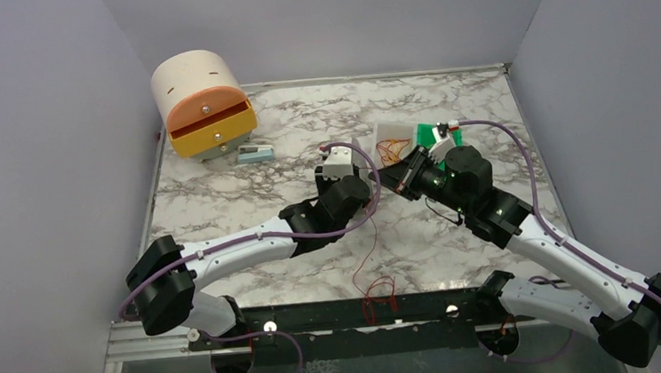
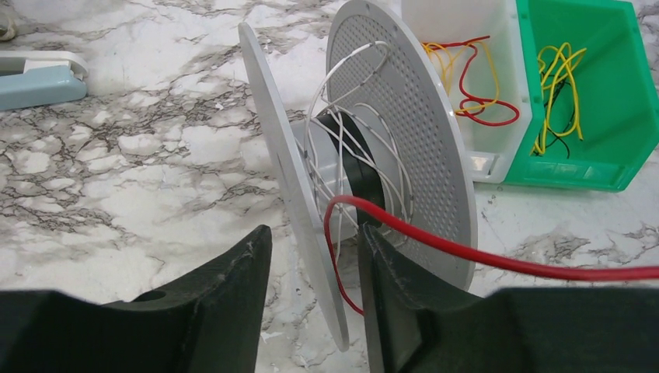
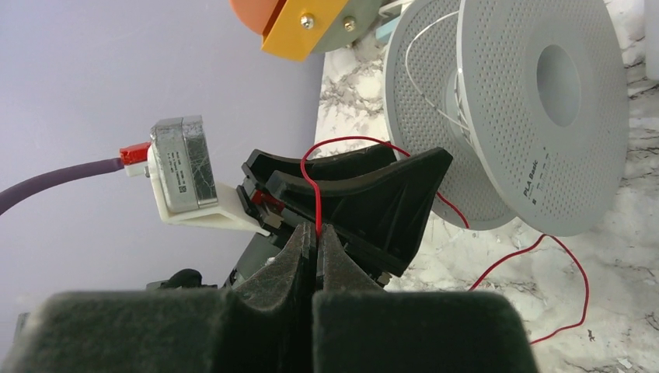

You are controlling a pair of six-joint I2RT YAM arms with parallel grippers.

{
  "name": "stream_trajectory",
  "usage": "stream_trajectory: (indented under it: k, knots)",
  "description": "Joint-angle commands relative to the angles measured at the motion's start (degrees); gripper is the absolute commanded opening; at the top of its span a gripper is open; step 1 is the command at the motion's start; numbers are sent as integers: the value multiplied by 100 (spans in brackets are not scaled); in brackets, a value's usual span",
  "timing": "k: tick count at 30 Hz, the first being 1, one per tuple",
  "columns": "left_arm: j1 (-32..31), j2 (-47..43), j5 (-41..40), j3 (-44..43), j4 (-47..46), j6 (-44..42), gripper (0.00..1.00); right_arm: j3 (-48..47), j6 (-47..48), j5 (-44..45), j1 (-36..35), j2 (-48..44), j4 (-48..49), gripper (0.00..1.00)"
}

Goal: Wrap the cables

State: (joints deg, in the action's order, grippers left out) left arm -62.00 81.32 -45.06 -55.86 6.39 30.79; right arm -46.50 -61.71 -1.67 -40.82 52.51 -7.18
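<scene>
A pale grey perforated spool (image 2: 404, 132) stands on edge on the marble table, with thin white wire round its hub. My left gripper (image 2: 312, 231) is open, its jaws straddling the spool's near flange without pressing on it. A thin red cable (image 2: 497, 256) runs from the hub over the left gripper's right finger (image 2: 388, 295). In the right wrist view my right gripper (image 3: 317, 231) is shut on this cable (image 3: 311, 175), just in front of the left gripper (image 3: 365, 194) and the spool (image 3: 544, 116). The cable's slack (image 1: 373, 263) trails toward the table's near edge.
A white bin (image 2: 486, 163) holding red and yellow wires and a green bin (image 2: 614, 93) holding yellow-green wires stand right behind the spool. A pale blue stapler-like thing (image 2: 39, 78) lies at the left. An orange and cream drawer unit (image 1: 205, 107) sits at the back left. Grey walls enclose the table.
</scene>
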Motion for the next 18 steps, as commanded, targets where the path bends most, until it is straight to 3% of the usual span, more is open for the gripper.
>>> stream_trajectory:
  k: [1, 6, 12, 18]
  knots:
    - [-40, -3, -231, 38, 32, 68, 43, -43, -104, -110, -58, -122, 155, 1]
    - [-49, -6, -228, 78, 33, 68, 29, -19, -113, -84, -75, -150, 138, 1]
    - [-67, -123, -242, 132, 29, 15, 20, 40, -61, 53, -75, -162, 80, 1]
    - [-71, -246, -86, 167, 29, -204, 0, 75, 25, 311, -75, -137, 33, 1]
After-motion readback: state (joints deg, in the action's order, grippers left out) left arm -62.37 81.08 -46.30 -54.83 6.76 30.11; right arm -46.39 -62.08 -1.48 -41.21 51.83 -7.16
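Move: The left hand's open fingers already straddle the spool's near left flange, whose middle lies about 6 cm ahead, level sideways and 7 cm below; the red cable crosses its rim some 2 cm ahead and 1 cm right. The white box sits roughly 11 cm ahead and 13 cm right, 16 cm down. From the right hand, that flange's middle is around 10 cm ahead, 5 cm left, 17 cm below. Close the left gripper from half open to almost shut, pinching the spool's left flange with the red cable laid against its right face. Hold the hand nearly where it is, letting it settle less than 1 cm down and left as the fingers shut. Keep the right gripper closed and still on its end of the red cable. ##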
